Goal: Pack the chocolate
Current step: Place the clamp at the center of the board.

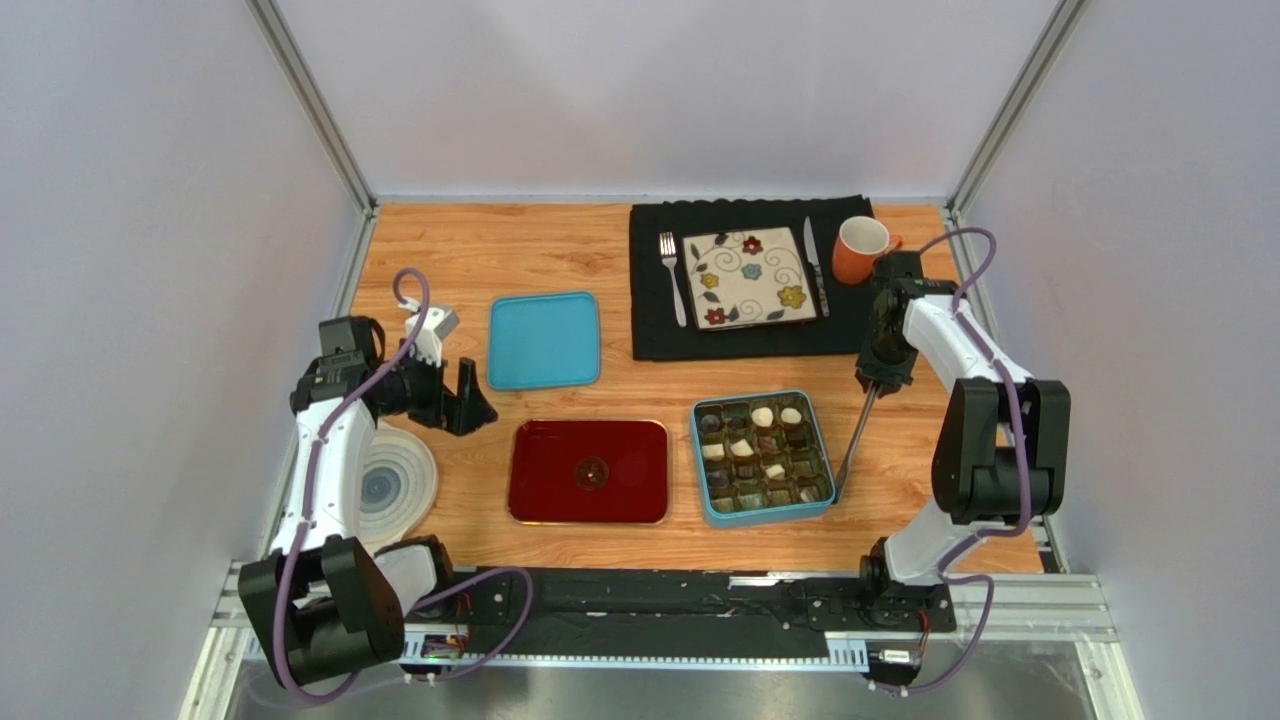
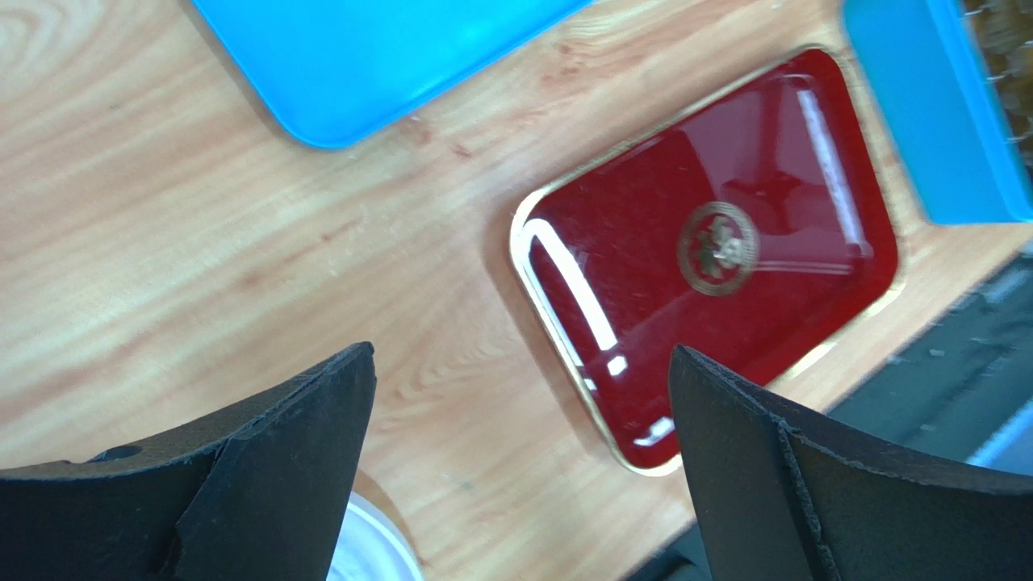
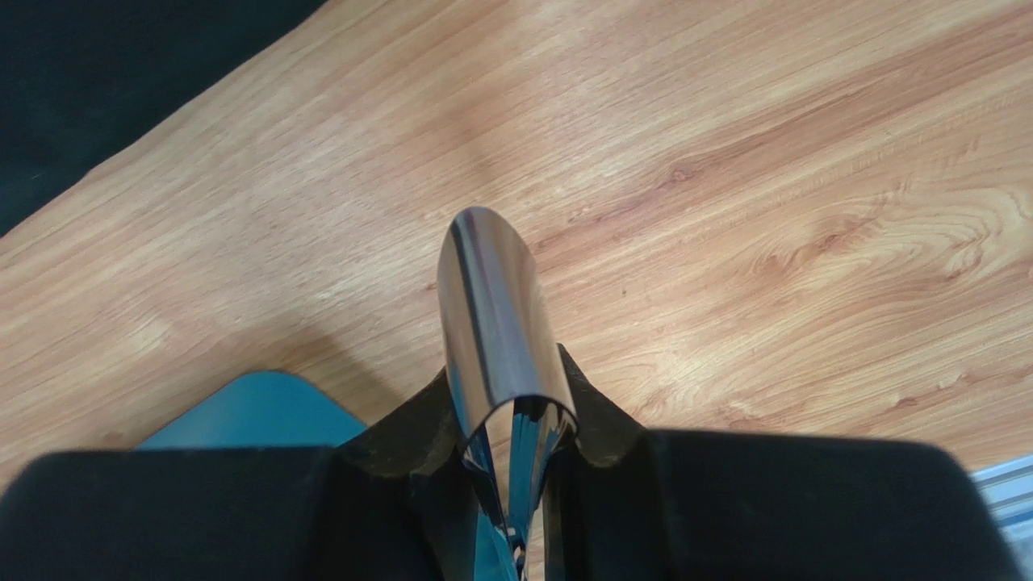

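The chocolates [image 1: 759,447], dark brown and white pieces, sit in the compartments of a blue box [image 1: 705,459] at the front right. My right gripper [image 1: 876,378] is shut on metal tongs [image 1: 854,438], whose tips reach down by the box's right edge. In the right wrist view the tongs [image 3: 495,321] stick out between my shut gripper [image 3: 509,406], with a corner of the box [image 3: 255,412] at left. My left gripper [image 1: 469,402] is open and empty left of the red tray [image 1: 589,470]. In the left wrist view it [image 2: 521,363] hovers over bare wood beside the tray [image 2: 715,242].
A blue lid [image 1: 544,339] lies behind the tray and shows in the left wrist view [image 2: 364,49]. A black mat [image 1: 649,315] holds a flowered square plate [image 1: 750,276], fork and knife. An orange mug [image 1: 860,248] stands behind my right arm. A white round dish [image 1: 397,483] lies at front left.
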`<state>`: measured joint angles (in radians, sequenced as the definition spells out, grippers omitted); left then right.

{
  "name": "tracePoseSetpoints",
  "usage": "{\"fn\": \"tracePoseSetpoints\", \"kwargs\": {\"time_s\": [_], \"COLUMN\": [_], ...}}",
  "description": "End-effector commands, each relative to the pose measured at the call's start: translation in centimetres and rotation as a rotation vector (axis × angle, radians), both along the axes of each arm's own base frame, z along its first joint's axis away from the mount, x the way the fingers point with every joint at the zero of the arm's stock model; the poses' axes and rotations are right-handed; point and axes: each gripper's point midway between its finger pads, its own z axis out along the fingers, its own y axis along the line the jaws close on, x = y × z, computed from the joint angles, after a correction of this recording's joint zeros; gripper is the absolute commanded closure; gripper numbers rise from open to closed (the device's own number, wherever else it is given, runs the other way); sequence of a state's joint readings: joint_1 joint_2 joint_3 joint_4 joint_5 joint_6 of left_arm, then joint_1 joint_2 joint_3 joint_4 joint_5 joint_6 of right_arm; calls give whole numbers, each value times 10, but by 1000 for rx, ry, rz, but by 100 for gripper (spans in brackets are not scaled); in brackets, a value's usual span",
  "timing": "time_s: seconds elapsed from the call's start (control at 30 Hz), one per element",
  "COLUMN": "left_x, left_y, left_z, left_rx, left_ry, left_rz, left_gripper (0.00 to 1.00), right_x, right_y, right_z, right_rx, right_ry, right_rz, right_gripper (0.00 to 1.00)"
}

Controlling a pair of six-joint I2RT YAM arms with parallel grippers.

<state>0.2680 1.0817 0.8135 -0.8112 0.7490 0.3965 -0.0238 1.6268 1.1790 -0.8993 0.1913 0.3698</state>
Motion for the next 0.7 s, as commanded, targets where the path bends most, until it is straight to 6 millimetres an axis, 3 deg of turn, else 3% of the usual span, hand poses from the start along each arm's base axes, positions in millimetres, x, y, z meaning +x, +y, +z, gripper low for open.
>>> {"fn": "tracePoseSetpoints", "kwargs": {"time_s": [0.0,0.03,0.17,0.33,0.5,0.53,0.67], "left_x": [37,46,69,91,105,106,112], "left_y": [6,15,16,13,7,-3,-11], "left_z": [-12,-17,-13,-13,-19,-21,-26], "left_rx": [161,236,314,429,614,620,630], "left_ry": [-159,-187,-255,-370,-554,-569,-556], "left_rz": [-64,-64,-103,-218,-376,-423,-507], "left_gripper": [1,1,1,1,1,1,2], "right_x": [8,7,6,10,19,20,19], "right_y": [-10,-11,-16,-19,-11,-11,-6], "right_z": [-8,-11,-16,-11,14,19,53], "right_rx": [20,18,29,42,85,89,105], "right_ry": [-6,3,1,-30,-115,-129,-227], "right_rz": [-51,-60,-87,-110,-98,-94,-84], "right_gripper": [75,68,55,45,40,40,41]}}
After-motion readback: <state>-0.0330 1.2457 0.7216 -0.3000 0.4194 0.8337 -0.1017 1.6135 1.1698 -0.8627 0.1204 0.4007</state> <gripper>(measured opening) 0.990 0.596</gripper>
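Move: The clamp is already in my right hand, gripped near its bend; its middle lies roughly 13 cm back, 4 cm left and 3 cm below. From that hand the chocolate box is about 14 cm back and 19 cm left, the mug some 21 cm straight ahead. The blue tray is about 15 cm ahead, 8 cm right and 9 cm below my empty left hand; the red tray 9 cm back, 17 cm right. I ease my right hand down and right, nearly 2 cm each way, while its fingers open and let go of the clamp on the bare wood beside the box; then I lift straight off by about 2 cm, drifting slightly left. Meanwhile I swing my open left hand some 9 cm forward and 4 cm down towards the blue tray, its wrist turning about 45 degrees, partly clockwise. ##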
